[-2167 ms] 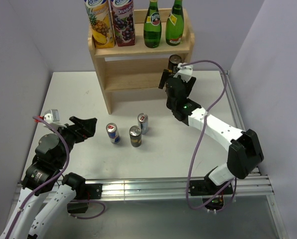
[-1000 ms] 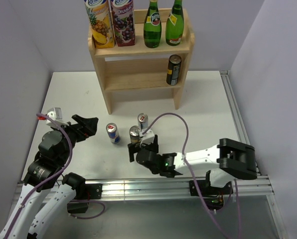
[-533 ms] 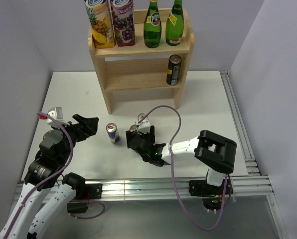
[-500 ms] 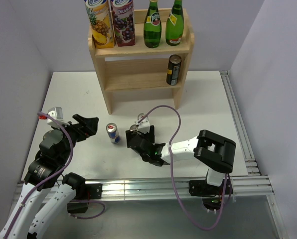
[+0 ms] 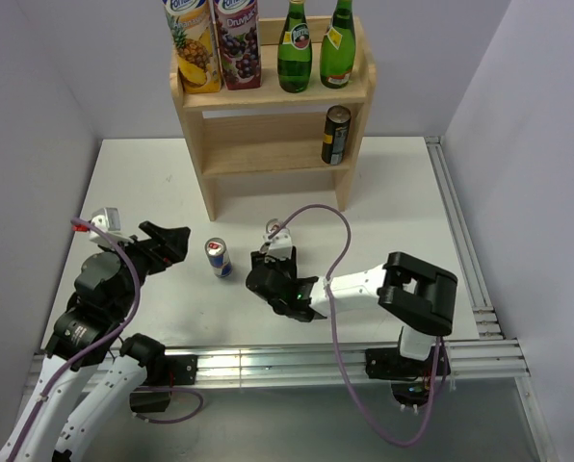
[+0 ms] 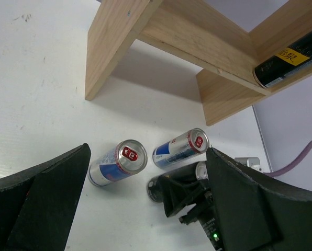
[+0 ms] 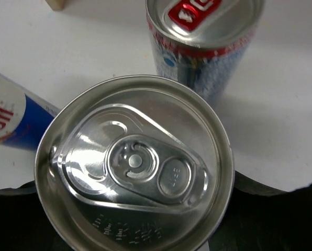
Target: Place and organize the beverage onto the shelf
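Note:
The light-wood shelf (image 5: 268, 130) stands at the back. Its top board carries two juice cartons (image 5: 215, 43) and two green bottles (image 5: 316, 43). A dark can (image 5: 335, 135) stands at the right of the lower tier. On the table my right gripper (image 5: 268, 271) is shut on another dark can (image 7: 132, 172), its silver lid filling the right wrist view. Two blue-and-silver cans (image 6: 125, 161) (image 6: 181, 149) stand close beside the held one. My left gripper (image 5: 167, 241) hangs open and empty, left of the cans.
White walls close in the table on the left, the back and the right. An aluminium rail (image 5: 268, 364) runs along the near edge. The right arm's purple cable (image 5: 340, 250) loops over the table.
My right arm left the shelf, where it set the dark can on the lower tier, came down to the cans on the table, and its jaws closed on the dark one. The left arm stayed still.

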`<state>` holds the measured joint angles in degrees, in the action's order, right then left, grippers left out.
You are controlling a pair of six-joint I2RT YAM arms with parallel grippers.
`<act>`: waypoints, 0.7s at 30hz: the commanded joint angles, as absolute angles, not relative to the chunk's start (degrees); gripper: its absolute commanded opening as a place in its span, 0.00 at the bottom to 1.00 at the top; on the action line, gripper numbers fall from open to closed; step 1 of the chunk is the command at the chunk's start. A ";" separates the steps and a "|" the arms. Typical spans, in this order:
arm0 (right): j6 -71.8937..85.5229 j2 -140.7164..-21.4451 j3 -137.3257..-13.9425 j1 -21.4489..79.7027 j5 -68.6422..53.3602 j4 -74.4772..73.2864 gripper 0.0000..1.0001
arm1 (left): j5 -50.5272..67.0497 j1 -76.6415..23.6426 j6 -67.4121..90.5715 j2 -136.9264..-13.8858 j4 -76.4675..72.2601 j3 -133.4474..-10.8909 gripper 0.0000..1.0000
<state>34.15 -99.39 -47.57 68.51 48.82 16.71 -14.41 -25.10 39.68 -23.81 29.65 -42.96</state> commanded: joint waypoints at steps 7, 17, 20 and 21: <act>35.08 -78.94 -52.99 73.92 59.49 -1.23 0.00 | -13.62 -25.23 38.94 -22.41 27.77 -42.71 0.99; 11.96 -74.61 -68.46 63.39 54.24 5.27 0.00 | -13.89 -25.23 38.94 -22.24 27.86 -42.71 0.99; 9.77 -77.68 -73.55 55.93 51.51 5.01 0.00 | -13.89 -25.22 38.85 -22.24 27.95 -42.80 0.99; 9.15 -78.48 -74.78 54.68 51.07 5.10 0.00 | -13.89 -25.31 38.93 -22.24 27.95 -42.80 0.99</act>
<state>14.79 -77.08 -69.36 58.87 52.62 0.69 -14.41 -25.10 39.66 -22.70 29.63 -42.96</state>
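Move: The right hand already grips a black can on the table. The free middle-shelf spot beside the shelved can lies about 21 cm ahead, 9 cm right and 24 cm up, with the shelved can some 7 cm right of that spot. The silver can stands 7 cm ahead and 4 cm right of the hand, the blue can 2 cm ahead and 11 cm left. From the left hand, the spot is roughly 22 cm ahead, 27 cm right and 8 cm up. Right hand backs 4 cm, lifts the gripped black can 26 cm, then swings forward-right towards the middle shelf. ##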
